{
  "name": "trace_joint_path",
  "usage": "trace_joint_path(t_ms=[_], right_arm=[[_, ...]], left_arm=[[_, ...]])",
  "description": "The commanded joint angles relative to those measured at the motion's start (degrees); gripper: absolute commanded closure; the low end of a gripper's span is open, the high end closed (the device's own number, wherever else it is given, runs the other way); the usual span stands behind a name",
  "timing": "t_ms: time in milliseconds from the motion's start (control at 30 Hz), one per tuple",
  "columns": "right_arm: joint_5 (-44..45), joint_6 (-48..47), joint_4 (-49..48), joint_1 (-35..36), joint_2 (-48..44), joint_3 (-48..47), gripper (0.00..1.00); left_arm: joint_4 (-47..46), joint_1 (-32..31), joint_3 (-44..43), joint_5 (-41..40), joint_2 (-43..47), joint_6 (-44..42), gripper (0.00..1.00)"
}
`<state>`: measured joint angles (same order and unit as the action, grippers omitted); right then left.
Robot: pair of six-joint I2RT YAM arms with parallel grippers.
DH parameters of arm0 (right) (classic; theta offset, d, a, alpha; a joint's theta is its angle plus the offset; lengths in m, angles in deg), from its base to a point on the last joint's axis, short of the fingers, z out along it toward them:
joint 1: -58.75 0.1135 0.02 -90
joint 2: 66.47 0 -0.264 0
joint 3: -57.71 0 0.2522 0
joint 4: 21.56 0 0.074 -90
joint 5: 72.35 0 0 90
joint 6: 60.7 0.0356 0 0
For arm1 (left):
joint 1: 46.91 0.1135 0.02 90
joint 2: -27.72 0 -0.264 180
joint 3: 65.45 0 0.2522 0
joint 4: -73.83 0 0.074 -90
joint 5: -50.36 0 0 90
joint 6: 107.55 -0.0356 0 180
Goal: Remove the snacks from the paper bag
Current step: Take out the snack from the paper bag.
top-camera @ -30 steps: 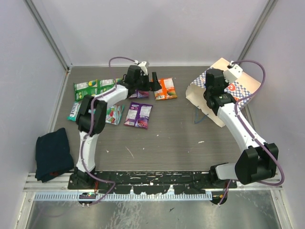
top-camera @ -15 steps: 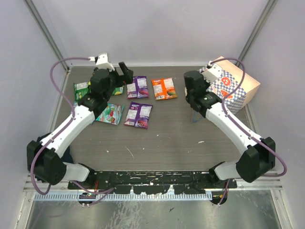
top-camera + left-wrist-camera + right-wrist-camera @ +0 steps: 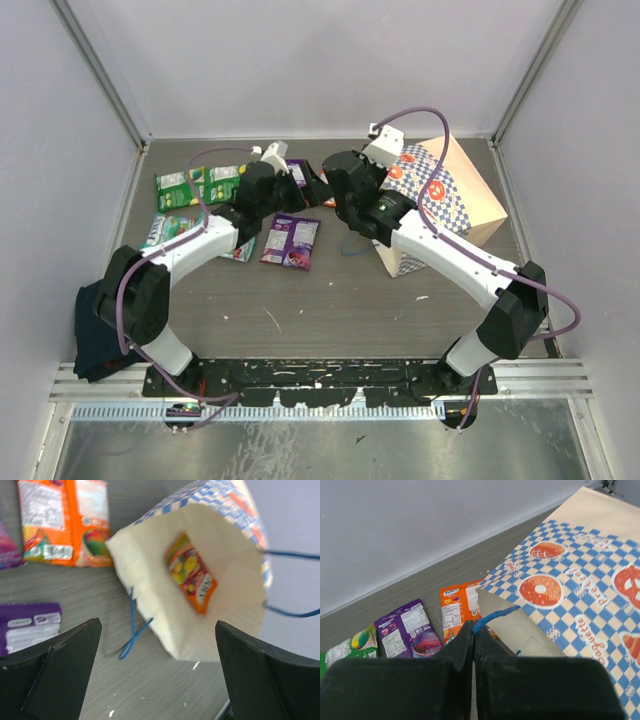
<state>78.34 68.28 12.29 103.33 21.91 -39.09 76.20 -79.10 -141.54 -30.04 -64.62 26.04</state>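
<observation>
The paper bag [image 3: 450,195] lies on its side, blue-and-white checkered, its cream mouth [image 3: 200,600] facing my left gripper [image 3: 160,677]. One orange-yellow snack [image 3: 192,575] rests inside it. My left gripper [image 3: 312,183] is open and holds nothing, a short way off the mouth. My right gripper [image 3: 474,625] is shut on the bag's blue cord handle [image 3: 496,616] at the upper rim. Outside the bag lie an orange packet [image 3: 65,520], purple packets [image 3: 292,240] [image 3: 407,630] and green ones [image 3: 200,185].
A dark blue cloth [image 3: 100,320] sits at the near left edge. The second cord handle [image 3: 131,637] trails on the table below the bag's mouth. Grey walls close in the table on three sides, with the bag's tan base [image 3: 480,190] toward the right wall.
My right gripper has dragged the bag leftward by its handle and laid it over toward the middle. My left arm swung from the packets at the left to face the bag's mouth.
</observation>
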Motion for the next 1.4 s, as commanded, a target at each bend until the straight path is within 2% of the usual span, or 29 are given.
trace_joint_path(t_ms=[0,167,367,467,667,867,967,1067,1267,1367], right_arm=[[3.58,-10.93,-6.21,0.47,-1.51,-1.10,1.00],[-1.77,-18.53,-8.92,0.30,-4.08,1.00,1.00],[-7.04,-20.12,-8.67,-0.18,-5.21,1.93,1.00],[-8.61,-19.70,-8.30,-0.71,-5.40,2.00,1.00],[-16.72,-20.76,-4.83,-2.69,-6.99,1.80,1.00],[-21.56,-20.14,-4.02,-4.49,-9.68,3.29,1.00],[-21.91,-19.42,-3.93,-4.77,-10.79,3.94,1.00],[-22.39,-18.55,-3.97,-5.13,-11.58,4.53,1.00],[-24.74,-16.53,-4.98,-5.36,-11.57,5.07,1.00],[-26.27,-15.69,-4.93,-5.31,-12.00,5.14,1.00]], left_arm=[[-2.99,1.96,-5.51,12.37,-1.09,1.84,0.01],[-9.10,0.97,-7.01,16.83,-7.18,7.41,0.03],[-4.43,-2.49,-8.84,6.76,-8.46,4.30,0.04],[-6.20,-5.76,-8.48,-0.17,-9.80,5.47,0.03],[-9.39,-9.38,-16.29,-3.03,-20.76,6.58,0.03],[-12.09,-12.60,-25.18,-10.83,-30.63,6.11,0.04],[-14.95,-13.29,-25.41,-14.47,-33.38,9.20,0.04],[-17.70,-14.40,-25.98,-14.73,-35.75,11.17,0.04],[-17.32,-20.15,-30.56,-20.02,-38.45,5.41,0.02],[-12.72,-21.28,-36.26,-20.34,-42.40,5.21,0.02]])
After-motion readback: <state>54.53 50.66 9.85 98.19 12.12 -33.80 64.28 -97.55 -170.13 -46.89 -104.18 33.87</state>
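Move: The last snack, lying inside the paper bag, is about 23 cm to the left hand's right, some 5 cm ahead and 15 below. The bag's mouth is roughly 12 cm right, 3 cm back and 13 below; the orange packet on the table lies about 4 cm right, 1 ahead and 18 below. From the right hand, on the blue handle, the snack is some 11 cm right, 4 ahead and 25 below. The open left hand reaches some 20 cm right and 10 down into the bag; the right keeps its handle. ##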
